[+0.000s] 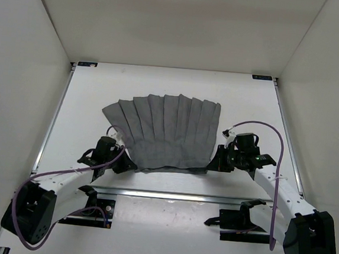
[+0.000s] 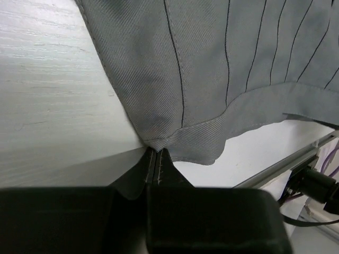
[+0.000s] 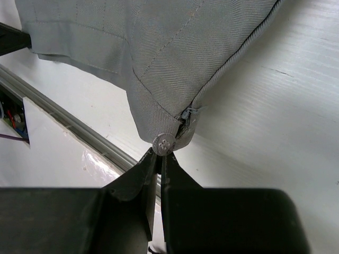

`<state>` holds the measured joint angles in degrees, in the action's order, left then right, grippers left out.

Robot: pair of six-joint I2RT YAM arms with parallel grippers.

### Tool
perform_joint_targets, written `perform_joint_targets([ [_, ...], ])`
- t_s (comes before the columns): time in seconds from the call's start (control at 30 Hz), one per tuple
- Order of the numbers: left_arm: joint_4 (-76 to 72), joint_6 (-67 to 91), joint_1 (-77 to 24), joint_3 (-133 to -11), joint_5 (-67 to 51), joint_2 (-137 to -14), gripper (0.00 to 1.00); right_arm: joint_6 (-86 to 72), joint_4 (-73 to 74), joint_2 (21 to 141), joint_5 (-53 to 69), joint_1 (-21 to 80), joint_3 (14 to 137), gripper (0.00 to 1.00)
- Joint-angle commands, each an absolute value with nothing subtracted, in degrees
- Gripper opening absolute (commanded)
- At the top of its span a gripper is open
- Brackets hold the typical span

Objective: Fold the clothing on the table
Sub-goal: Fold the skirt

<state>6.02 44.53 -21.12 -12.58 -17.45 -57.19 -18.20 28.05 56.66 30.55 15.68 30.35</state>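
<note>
The clothing (image 1: 166, 132), a grey pleated skirt, lies fanned out flat on the white table (image 1: 88, 108), with its narrow end toward the arms. My left gripper (image 1: 129, 164) sits at the skirt's near left corner. In the left wrist view its jaws (image 2: 155, 152) are shut, and the puckered waistband corner of the clothing (image 2: 212, 63) is pinched at their tips. My right gripper (image 1: 216, 161) is at the near right corner. There the jaws (image 3: 163, 154) are shut on the waistband corner of the clothing (image 3: 159, 47), just under a round grey button (image 3: 163, 143) beside a short zip (image 3: 186, 114).
A metal rail (image 1: 175, 196) crosses the table between the skirt and the arm bases, and thin rails run along the left and right edges. Plain white walls (image 1: 21, 60) enclose the table on three sides. Purple cables (image 1: 264, 126) loop from both arms.
</note>
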Motion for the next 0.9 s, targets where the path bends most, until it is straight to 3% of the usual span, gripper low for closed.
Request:
perform_joint_targets([
  [0.0, 9.9, 40.5, -20.7, -14.0, -18.1, -55.4, 0.0, -17.4, 28.3, 56.8, 31.9, 15.5, 30.3, 0.0],
  [0.17, 28.2, 38.1, -19.5, -21.4, -16.6, -43.6, 0.0, -16.4, 34.4, 51.4, 31.4, 13.9, 34.1, 0.0],
  [0.57, 41.6, 43.0, -21.2, -27.5, -21.6, -26.8, 0.0, -15.8, 50.3, 35.4, 35.4, 14.0, 37.6, 0.0],
  [0.73, 42.7, 45.2, -20.6, -34.4, -21.4, -26.1, 0.0, -19.2, 50.5, 32.6, 35.9, 17.7, 40.4, 0.0],
  [0.87, 36.0, 45.6, -17.3, -33.8, -20.9, -30.9, 0.0, -19.1, 44.3, 36.8, 37.0, 14.6, 42.6, 0.0],
])
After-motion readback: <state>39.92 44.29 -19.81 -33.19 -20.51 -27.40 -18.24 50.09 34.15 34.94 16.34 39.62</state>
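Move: Both grippers already hold the skirt's waistband corners, the left one down at the table, the right one a few centimetres up. From the left gripper the skirt's middle lies about 15 cm ahead and 11 cm to its right, and the left hem corner 23 cm ahead and 17 cm to its left. From the right gripper the skirt's middle is about 13 cm ahead and 15 cm to its left, and the right hem corner roughly 27 cm ahead and 6 cm to its right. Keep both grippers shut on the waistband corners and hoist them together. Bring the left gripper almost straight up by about 16 cm, its fingertips tilting up some 15 degrees; raise the right one about 9 cm while drawing it back some 6 cm towards its base, away from the hem, with a slight upward tilt. ##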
